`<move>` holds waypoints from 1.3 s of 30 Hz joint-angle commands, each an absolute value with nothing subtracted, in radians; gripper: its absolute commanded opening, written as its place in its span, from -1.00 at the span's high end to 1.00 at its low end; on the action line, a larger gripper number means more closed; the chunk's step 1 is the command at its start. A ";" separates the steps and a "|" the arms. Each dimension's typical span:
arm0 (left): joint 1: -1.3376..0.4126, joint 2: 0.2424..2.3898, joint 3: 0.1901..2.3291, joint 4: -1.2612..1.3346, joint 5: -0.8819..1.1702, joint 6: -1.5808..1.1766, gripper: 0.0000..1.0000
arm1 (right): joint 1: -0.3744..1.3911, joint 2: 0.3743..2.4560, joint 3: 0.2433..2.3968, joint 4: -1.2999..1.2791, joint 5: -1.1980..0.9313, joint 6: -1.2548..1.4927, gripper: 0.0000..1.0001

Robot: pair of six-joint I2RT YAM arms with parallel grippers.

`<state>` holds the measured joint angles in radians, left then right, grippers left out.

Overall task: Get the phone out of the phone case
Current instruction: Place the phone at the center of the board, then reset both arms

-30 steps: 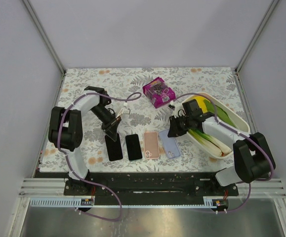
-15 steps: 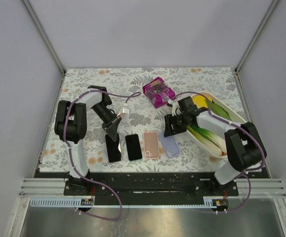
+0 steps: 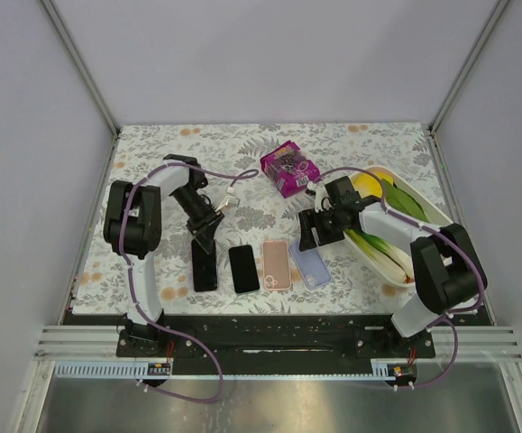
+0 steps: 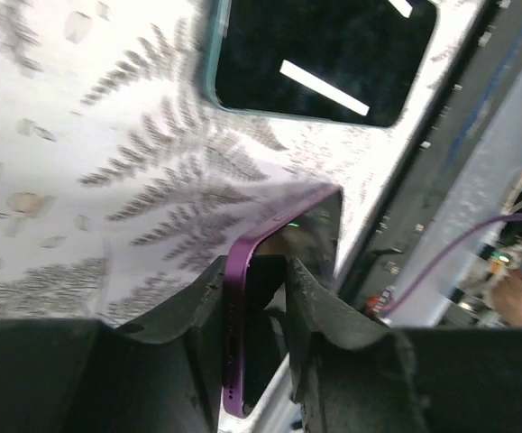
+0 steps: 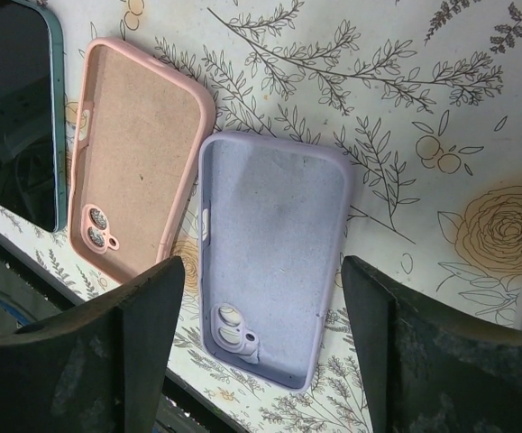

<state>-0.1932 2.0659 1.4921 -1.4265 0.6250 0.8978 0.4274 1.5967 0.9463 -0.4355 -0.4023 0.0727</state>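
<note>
A purple-edged phone (image 4: 233,316) with a black screen has its end between the fingers of my left gripper (image 4: 256,268). It leans on the left finger, and a thin gap shows at the right finger. From above, that phone (image 3: 205,264) lies at the left of the row, below the left gripper (image 3: 205,233). An empty lilac phone case (image 5: 274,244) lies inside-up on the table, apart from the phone. My right gripper (image 5: 262,263) hovers wide open over it and holds nothing. From above, the right gripper (image 3: 309,236) is at the far end of the lilac case (image 3: 310,266).
A teal-edged phone (image 3: 243,268) and an empty pink case (image 3: 277,263) lie between the two. A purple snack packet (image 3: 289,168) sits farther back. A white tray (image 3: 427,207) of vegetables stands on the right. The black front rail runs just below the row.
The right gripper has shifted a little and is wide open over the lilac case. The left gripper's jaws have parted slightly around the purple phone, and the left arm has shifted a little.
</note>
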 commanded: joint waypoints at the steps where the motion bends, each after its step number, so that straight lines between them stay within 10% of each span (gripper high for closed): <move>1: -0.195 2.049 1.491 -1.210 0.505 0.937 0.35 | 0.423 1.552 0.971 -0.437 -0.397 0.052 -0.59; 18: -0.198 2.000 1.428 -1.144 0.518 0.925 0.17 | 0.423 1.525 0.965 -0.439 -0.403 0.045 -0.59; 39: -0.003 1.356 1.097 -0.471 0.560 0.438 -0.98 | 0.426 1.195 0.999 -0.370 -0.195 -0.116 -0.99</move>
<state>-0.0662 1.4567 1.1641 -0.7277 0.5560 0.6193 0.4271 1.2762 0.9573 -0.4320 -0.3164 -0.0601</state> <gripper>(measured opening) 0.978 0.992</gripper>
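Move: The phone is still between the left fingers by its far end, tilted: its middle is about 6 cm back from that hand and 2 cm lower, with no sideways offset. The teal-edged phone lies roughly 12 cm to the left hand's right and 6 cm back; the pink case is 22 cm right and 5 cm back. From the right hand the phone is some 35 cm left and 7 cm back, the lavender case 3 cm left and 6 cm back, just below. The phone's raised far end is lowered towards the board as the left hand goes about 4 cm forward and nearly as far down, then pauses. Its fingers open wide and let go; the hand rises some 12 cm, also forward and a little left, its fingers swinging from back-pointing towards straight down. The right hand, already empty, slowly then faster lifts about 10 cm off the lavender case. ##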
